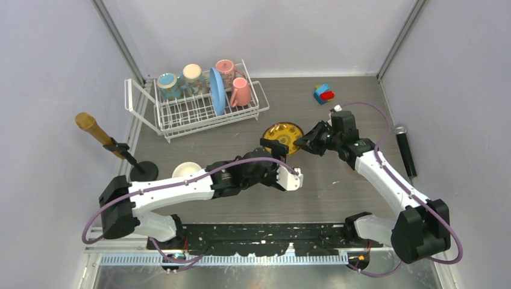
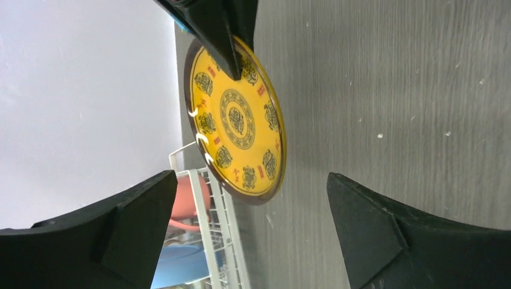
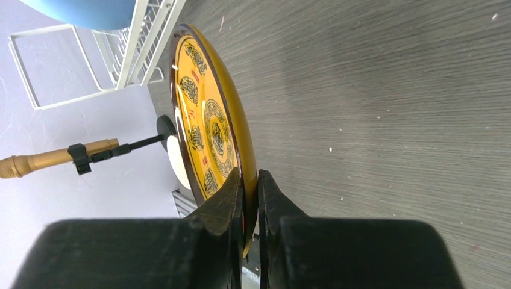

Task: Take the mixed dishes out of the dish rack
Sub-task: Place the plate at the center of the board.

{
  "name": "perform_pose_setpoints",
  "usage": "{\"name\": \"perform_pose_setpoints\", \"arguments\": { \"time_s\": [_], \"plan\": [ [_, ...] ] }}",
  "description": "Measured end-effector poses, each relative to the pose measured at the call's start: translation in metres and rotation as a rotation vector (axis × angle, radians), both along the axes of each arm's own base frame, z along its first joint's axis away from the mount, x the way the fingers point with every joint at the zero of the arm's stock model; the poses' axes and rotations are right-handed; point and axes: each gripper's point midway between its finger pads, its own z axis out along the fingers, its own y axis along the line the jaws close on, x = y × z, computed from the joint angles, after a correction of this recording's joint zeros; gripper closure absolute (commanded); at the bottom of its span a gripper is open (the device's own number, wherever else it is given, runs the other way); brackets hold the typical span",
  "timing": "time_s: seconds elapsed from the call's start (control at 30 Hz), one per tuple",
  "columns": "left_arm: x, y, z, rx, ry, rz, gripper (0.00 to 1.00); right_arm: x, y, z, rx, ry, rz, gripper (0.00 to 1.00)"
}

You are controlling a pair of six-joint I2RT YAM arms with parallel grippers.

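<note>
The white wire dish rack (image 1: 181, 114) stands at the back left. It holds a teal mug (image 1: 167, 84), a cream mug (image 1: 193, 75), an upright light-blue plate (image 1: 217, 90) and two pink mugs (image 1: 226, 68) (image 1: 241, 92). My right gripper (image 1: 306, 143) (image 3: 250, 180) is shut on the rim of the small yellow patterned plate (image 1: 283, 137) (image 3: 208, 126) and holds it tilted, low over the table. My left gripper (image 1: 274, 147) (image 2: 247, 180) is open and empty, facing that plate (image 2: 238, 120) without touching it. A small cream bowl (image 1: 187, 170) sits on the table by the left arm.
Colourful toy blocks (image 1: 324, 93) lie at the back right. A wooden recorder on a stand (image 1: 99, 135) is at the left. A black microphone (image 1: 405, 150) lies along the right wall. The rack's side flap (image 1: 135, 96) sticks out to the left.
</note>
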Motion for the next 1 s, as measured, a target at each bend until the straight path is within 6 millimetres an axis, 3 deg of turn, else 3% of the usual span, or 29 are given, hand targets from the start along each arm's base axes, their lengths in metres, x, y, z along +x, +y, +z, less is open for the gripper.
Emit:
{"name": "perform_pose_setpoints", "arguments": {
  "time_s": [0.13, 0.23, 0.37, 0.47, 0.53, 0.57, 0.6, 0.67, 0.8, 0.87, 1.0],
  "plan": [
    [0.002, 0.007, 0.022, -0.175, 0.124, -0.004, 0.0, 0.007, -0.021, 0.008, -0.004, -0.028, -0.069, 0.99],
    [0.03, 0.032, 0.045, -0.377, 0.256, 0.077, 0.0, 0.013, -0.054, 0.013, -0.024, -0.046, -0.171, 0.99],
    [0.078, 0.069, 0.083, -0.656, 0.351, 0.284, 0.0, 0.019, -0.124, 0.017, -0.073, -0.074, -0.38, 0.99],
    [0.088, 0.073, 0.106, -0.831, 0.454, 0.395, 0.0, 0.017, -0.187, 0.007, -0.113, -0.048, -0.563, 0.99],
    [0.09, 0.073, 0.116, -0.938, 0.531, 0.477, 0.0, 0.01, -0.227, -0.01, -0.118, 0.004, -0.685, 0.99],
    [0.09, 0.074, 0.116, -0.977, 0.568, 0.514, 0.0, 0.003, -0.246, -0.022, -0.112, 0.045, -0.744, 0.99],
    [0.088, 0.076, 0.114, -1.011, 0.601, 0.542, 0.0, 0.0, -0.252, -0.028, -0.109, 0.064, -0.765, 0.99],
    [0.082, 0.081, 0.097, -1.06, 0.663, 0.598, 0.0, -0.017, -0.279, -0.051, -0.092, 0.139, -0.859, 0.99],
    [0.063, 0.11, 0.04, -1.072, 0.731, 0.763, 0.0, -0.041, -0.299, -0.073, -0.075, 0.213, -0.967, 0.99],
    [0.056, 0.124, 0.023, -1.07, 0.737, 0.838, 0.0, -0.048, -0.306, -0.079, -0.085, 0.231, -1.006, 0.99],
    [0.052, 0.14, 0.025, -1.108, 0.717, 0.9, 0.0, -0.055, -0.314, -0.084, -0.11, 0.251, -1.047, 0.99]
  ]
}}
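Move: The right gripper holds the yellow plate by its rim, with the board waiting about 26 cm to its right, some 2 cm back and roughly 15 cm below. The microphone stands about 15 cm to the right of the board and 4 cm farther out; the toy blocks lie some 23 cm ahead of the right hand and 11 cm to its right. From the open left hand, the board is level ahead, about 33 cm right and 17 cm lower. Carry the plate right with the right gripper about 31 cm, rim still pinched, swinging the wrist some 60 degrees clockwise; in the second half sink and ease back towards the board. Meanwhile take the empty, open left gripper away from the plate: up and forward-left first, then down and on to the left, rolling it strongly and turning it counter-clockwise. ##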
